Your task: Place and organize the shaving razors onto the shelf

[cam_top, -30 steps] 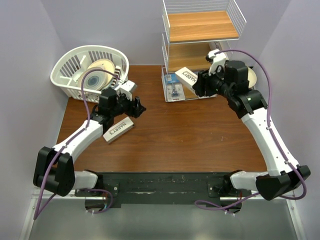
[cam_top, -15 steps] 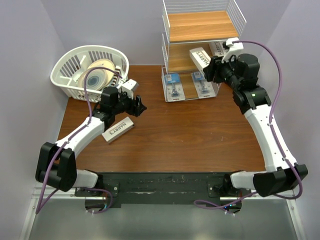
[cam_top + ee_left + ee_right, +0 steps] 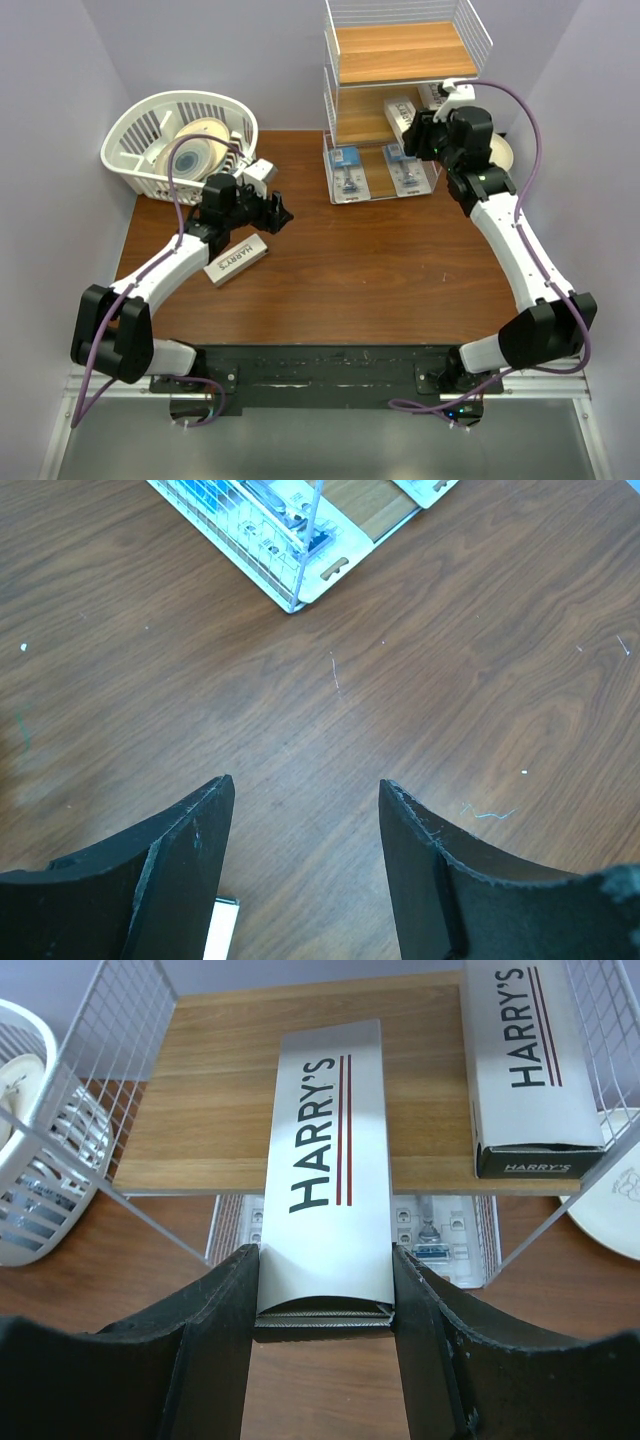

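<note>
My right gripper [image 3: 325, 1290] is shut on the near end of a long white "HARRY'S" razor box [image 3: 325, 1160]. The box reaches lengthwise over the shelf's [image 3: 400, 50] middle wooden tier [image 3: 210, 1120], its held end past the front edge. A second "HARRY'S" box [image 3: 525, 1060] lies on that tier to the right. Two blister packs [image 3: 345, 170] [image 3: 405, 170] lie flat on the bottom tier. A third "HARRY'S" box [image 3: 237, 260] lies on the table by my left arm. My left gripper [image 3: 278, 213] hovers open over bare table, nothing between its fingers [image 3: 190, 860].
A white slatted basket [image 3: 130, 140] holding cream plates [image 3: 195, 150] stands at the back left. Another cream plate [image 3: 500, 155] lies right of the shelf, behind my right arm. Wire sides [image 3: 110, 1030] close in the shelf tier. Walls close in both sides of the table.
My right arm has pushed the box from in front of the shelf in over the middle tier. The left arm has barely moved.
</note>
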Action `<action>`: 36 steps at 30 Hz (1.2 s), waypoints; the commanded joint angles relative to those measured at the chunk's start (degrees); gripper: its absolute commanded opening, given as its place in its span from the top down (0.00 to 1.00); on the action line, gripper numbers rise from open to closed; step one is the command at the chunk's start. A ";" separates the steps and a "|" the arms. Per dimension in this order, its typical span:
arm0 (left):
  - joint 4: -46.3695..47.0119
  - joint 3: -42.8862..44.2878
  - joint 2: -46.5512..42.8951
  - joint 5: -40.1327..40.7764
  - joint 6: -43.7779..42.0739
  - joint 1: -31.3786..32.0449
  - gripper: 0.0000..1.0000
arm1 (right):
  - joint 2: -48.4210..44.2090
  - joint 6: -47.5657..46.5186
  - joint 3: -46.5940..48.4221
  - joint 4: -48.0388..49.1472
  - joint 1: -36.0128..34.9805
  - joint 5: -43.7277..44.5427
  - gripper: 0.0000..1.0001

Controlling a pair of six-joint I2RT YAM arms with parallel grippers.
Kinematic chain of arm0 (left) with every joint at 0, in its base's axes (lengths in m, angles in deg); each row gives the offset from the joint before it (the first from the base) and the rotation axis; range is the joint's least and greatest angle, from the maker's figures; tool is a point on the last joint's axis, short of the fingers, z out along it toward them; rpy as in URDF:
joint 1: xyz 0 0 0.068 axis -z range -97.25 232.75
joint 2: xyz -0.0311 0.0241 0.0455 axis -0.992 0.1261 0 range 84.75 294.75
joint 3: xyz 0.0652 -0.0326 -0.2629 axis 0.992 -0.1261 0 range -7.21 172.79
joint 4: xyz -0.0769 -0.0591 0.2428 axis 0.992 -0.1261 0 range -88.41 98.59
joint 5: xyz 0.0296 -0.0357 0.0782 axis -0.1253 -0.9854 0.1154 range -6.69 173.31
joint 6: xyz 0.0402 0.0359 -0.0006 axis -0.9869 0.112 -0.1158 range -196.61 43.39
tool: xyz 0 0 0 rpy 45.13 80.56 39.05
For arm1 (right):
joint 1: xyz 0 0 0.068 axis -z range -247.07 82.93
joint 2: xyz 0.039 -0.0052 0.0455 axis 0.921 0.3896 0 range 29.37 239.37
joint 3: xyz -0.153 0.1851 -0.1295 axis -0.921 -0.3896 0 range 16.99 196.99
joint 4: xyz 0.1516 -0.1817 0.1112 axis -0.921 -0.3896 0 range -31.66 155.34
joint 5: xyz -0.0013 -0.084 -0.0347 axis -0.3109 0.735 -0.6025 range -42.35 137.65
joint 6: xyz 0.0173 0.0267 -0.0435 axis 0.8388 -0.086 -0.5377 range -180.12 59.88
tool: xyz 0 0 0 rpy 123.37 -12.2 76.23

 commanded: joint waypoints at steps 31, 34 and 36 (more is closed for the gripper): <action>1.76 -1.97 -2.28 0.57 -1.48 0.17 0.35 | 10.41 1.05 6.89 10.73 -0.06 4.26 0.01; 2.38 -2.58 -2.37 0.31 -0.95 0.17 0.35 | 6.99 1.04 6.10 8.98 -0.15 5.31 0.01; 2.64 -3.02 -2.19 0.22 -0.43 0.17 0.35 | 4.69 1.31 5.31 7.57 -0.06 6.36 0.01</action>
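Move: The right hand already grips the near end of a HARRY'S box. Its resting place on the middle shelf is centred about 12 cm ahead of the hand, 1 cm left and 5 cm lower. The other HARRY'S box is on the same shelf, roughly 13 cm ahead and 7 cm right. The right razor pack is on the bottom shelf, some 12 cm ahead, 2 cm right and 22 cm below. From the left hand, that resting place is about 20 cm ahead, 23 cm right and 12 cm up. Still pinching the box by its sides, the right hand carries it forward about 6.5 cm and down nearly 4 cm onto the middle shelf. The sinking ends first, and the hand then slows as it slides the box the last bit inward, turning slightly clockwise. The fingers open wide and let go, and the hand starts to rise about 1 cm. ##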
